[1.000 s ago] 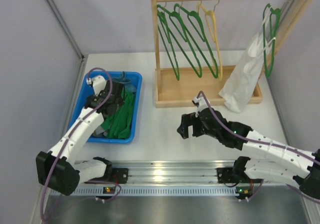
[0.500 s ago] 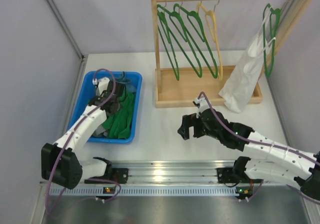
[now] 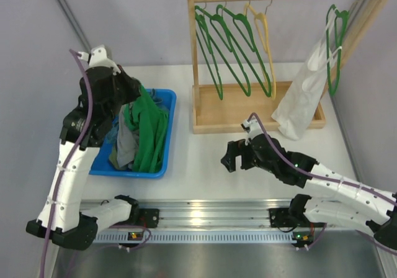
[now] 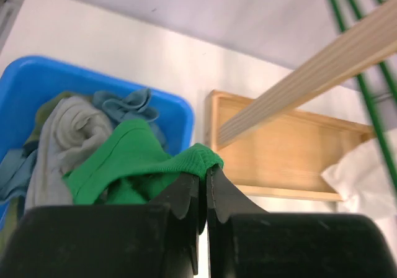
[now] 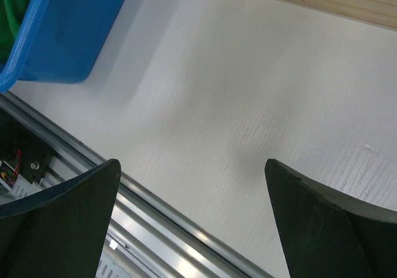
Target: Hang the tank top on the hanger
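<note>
The bright green tank top hangs stretched up out of the blue bin, its upper edge pinched in my left gripper, which is raised above the bin. In the left wrist view the jaws are shut on a fold of the tank top, with the left gripper tips meeting at the fabric. The yellow hanger hangs on the wooden rack's rail, right of the dark green ones. My right gripper hovers open over the bare table, nothing between its fingers.
Grey and teal clothes lie in the bin beside the tank top. Three dark green hangers hang left of the yellow one, another at the right end with a white garment. The wooden rack base stands behind the right gripper.
My left gripper closed on the tank top down in the bin, then rose and pulled the fabric upward. The right arm has barely moved.
</note>
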`<action>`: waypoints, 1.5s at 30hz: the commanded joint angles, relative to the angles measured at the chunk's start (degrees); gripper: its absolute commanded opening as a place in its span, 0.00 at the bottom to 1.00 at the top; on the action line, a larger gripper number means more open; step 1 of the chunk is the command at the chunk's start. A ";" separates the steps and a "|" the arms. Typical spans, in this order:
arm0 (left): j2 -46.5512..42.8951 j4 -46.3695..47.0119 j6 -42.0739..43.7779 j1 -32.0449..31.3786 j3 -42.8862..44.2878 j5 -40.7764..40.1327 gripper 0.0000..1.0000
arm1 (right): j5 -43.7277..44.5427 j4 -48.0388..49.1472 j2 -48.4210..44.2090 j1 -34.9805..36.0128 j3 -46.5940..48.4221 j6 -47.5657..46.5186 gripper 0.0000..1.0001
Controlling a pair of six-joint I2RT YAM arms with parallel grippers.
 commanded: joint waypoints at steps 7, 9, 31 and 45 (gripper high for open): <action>4.41 -0.33 1.14 -2.84 14.26 8.77 0.00 | -0.87 7.49 -1.65 0.70 8.99 -2.52 1.00; 4.76 -0.24 0.70 -4.60 13.56 6.50 0.00 | -2.54 10.66 -0.51 0.79 11.36 -2.52 1.00; 8.89 -0.07 -1.15 -28.78 14.34 -10.57 0.00 | 15.20 32.56 26.38 14.23 31.84 -2.70 0.69; 8.89 -0.07 -0.89 -29.13 13.82 -8.37 0.00 | 19.51 34.84 30.25 15.20 34.39 -3.84 0.42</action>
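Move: The tank top hangs by its bunched top end from the left fingers; for the right hand that end lies roughly 32 cm left, 13 ahead and 21 higher, with the blue bin's middle 38 left, 12 ahead, 9 lower. From the left hand, the right gripper is some 31 cm right, 14 back, 23 lower; the nearest green hanger 25 right, 10 ahead, 10 higher; the blue bin 6 left, 2 back, 31 lower. The tank top, still pinched, is carried about 14 cm right and a little back, out towards the right gripper, as the left hand rises, then sinks partway and turns some 20 degrees clockwise. Meanwhile the right hand climbs and swings left about 18 cm each, slightly forward, tilting up and rolling, and half closes its fingers about the cloth just below the left grip. ##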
